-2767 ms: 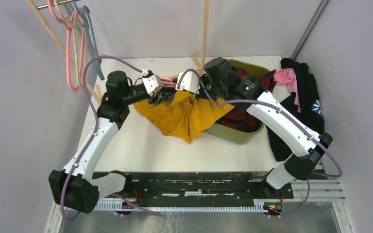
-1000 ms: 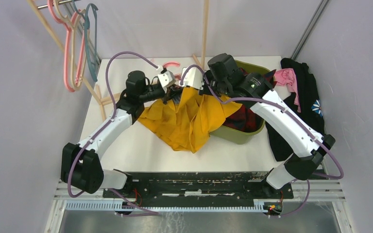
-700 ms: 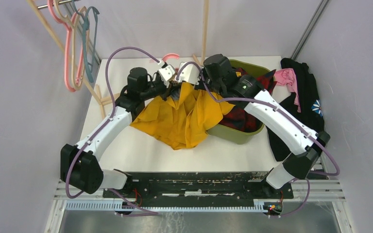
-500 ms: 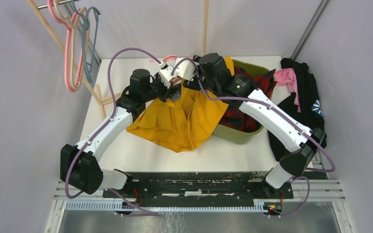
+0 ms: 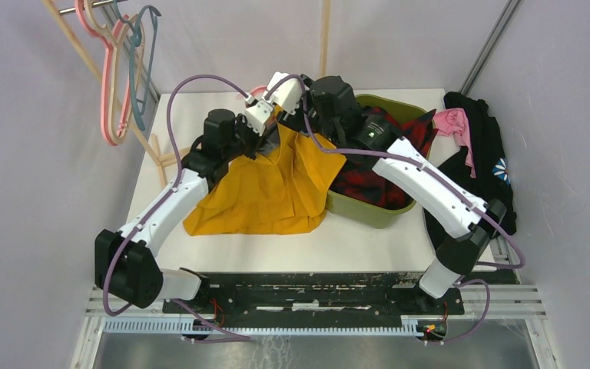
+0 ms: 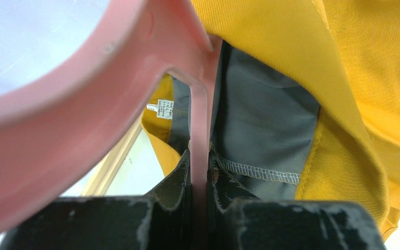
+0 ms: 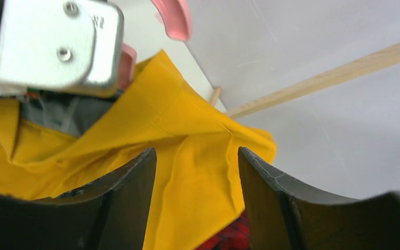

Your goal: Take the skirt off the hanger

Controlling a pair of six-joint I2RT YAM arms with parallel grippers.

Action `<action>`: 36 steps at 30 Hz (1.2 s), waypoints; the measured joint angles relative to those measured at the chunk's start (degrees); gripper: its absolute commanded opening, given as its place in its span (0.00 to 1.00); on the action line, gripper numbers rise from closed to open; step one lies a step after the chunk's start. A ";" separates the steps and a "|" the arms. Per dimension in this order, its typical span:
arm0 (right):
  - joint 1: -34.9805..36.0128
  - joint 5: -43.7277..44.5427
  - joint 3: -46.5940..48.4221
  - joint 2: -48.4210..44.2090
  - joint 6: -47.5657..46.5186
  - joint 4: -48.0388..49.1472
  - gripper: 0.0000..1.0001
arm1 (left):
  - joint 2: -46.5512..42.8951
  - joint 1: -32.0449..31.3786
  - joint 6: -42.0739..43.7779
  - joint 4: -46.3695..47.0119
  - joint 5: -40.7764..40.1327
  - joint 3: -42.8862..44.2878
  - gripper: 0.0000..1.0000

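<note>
A mustard-yellow skirt (image 5: 265,188) with a grey lining (image 6: 263,120) hangs from a pink hanger (image 6: 83,99) and drapes onto the white table. My left gripper (image 6: 200,166) is shut on a thin pink bar of the hanger and holds it up at the back centre (image 5: 265,115). My right gripper (image 7: 197,177) is open just to the right of the left one (image 5: 292,96), its jaws spread either side of a fold of the skirt (image 7: 198,172) without pinching it. The hanger's hook tip (image 7: 171,18) shows above the left gripper's body.
An olive-green bin (image 5: 369,206) of red-and-black plaid clothes stands right of the skirt. Dark and pink garments (image 5: 472,146) are piled at the right edge. Pink and teal hangers (image 5: 123,69) hang on a rail at the back left. Wooden sticks (image 5: 324,46) lean at the back.
Both grippers have moved up and back with the hanger. The skirt has spread out lower and to the left on the table. The right gripper has moved left over the left one.
</note>
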 measured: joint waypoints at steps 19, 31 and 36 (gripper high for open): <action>0.42 -12.37 1.90 6.60 24.72 2.62 0.59 | -2.08 0.00 -0.09 -2.23 -0.26 0.59 0.03; 1.07 4.02 2.43 11.69 24.81 5.92 0.01 | -6.88 0.48 -3.37 -5.49 -1.88 0.59 0.03; 1.11 10.38 2.95 12.68 23.45 7.82 0.01 | -9.46 -0.15 -3.37 -5.99 -1.81 0.50 0.03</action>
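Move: The right hand, open and empty, has the near edge of the yellow skirt's waistband about 5 cm to its left, 2 cm ahead and some 8 cm below. The left gripper on the pink hanger is level with the right hand fore and aft, about 7 cm left and 13 cm lower. The green bin lies roughly 21 cm right, 3 cm back and 32 cm down. From the left hand, that edge is about 3 cm ahead, 3 cm right and 4 cm up. The right fingers shut on the yellow waistband close to where the pink hanger runs into it. To get there the hand swings about 7 cm left while sinking some 6 cm and rolling its left side up, then heads forward and back to the right as it closes, yawing clockwise. The left hand keeps its pinch on the hanger, lifting it and drawing it back. ##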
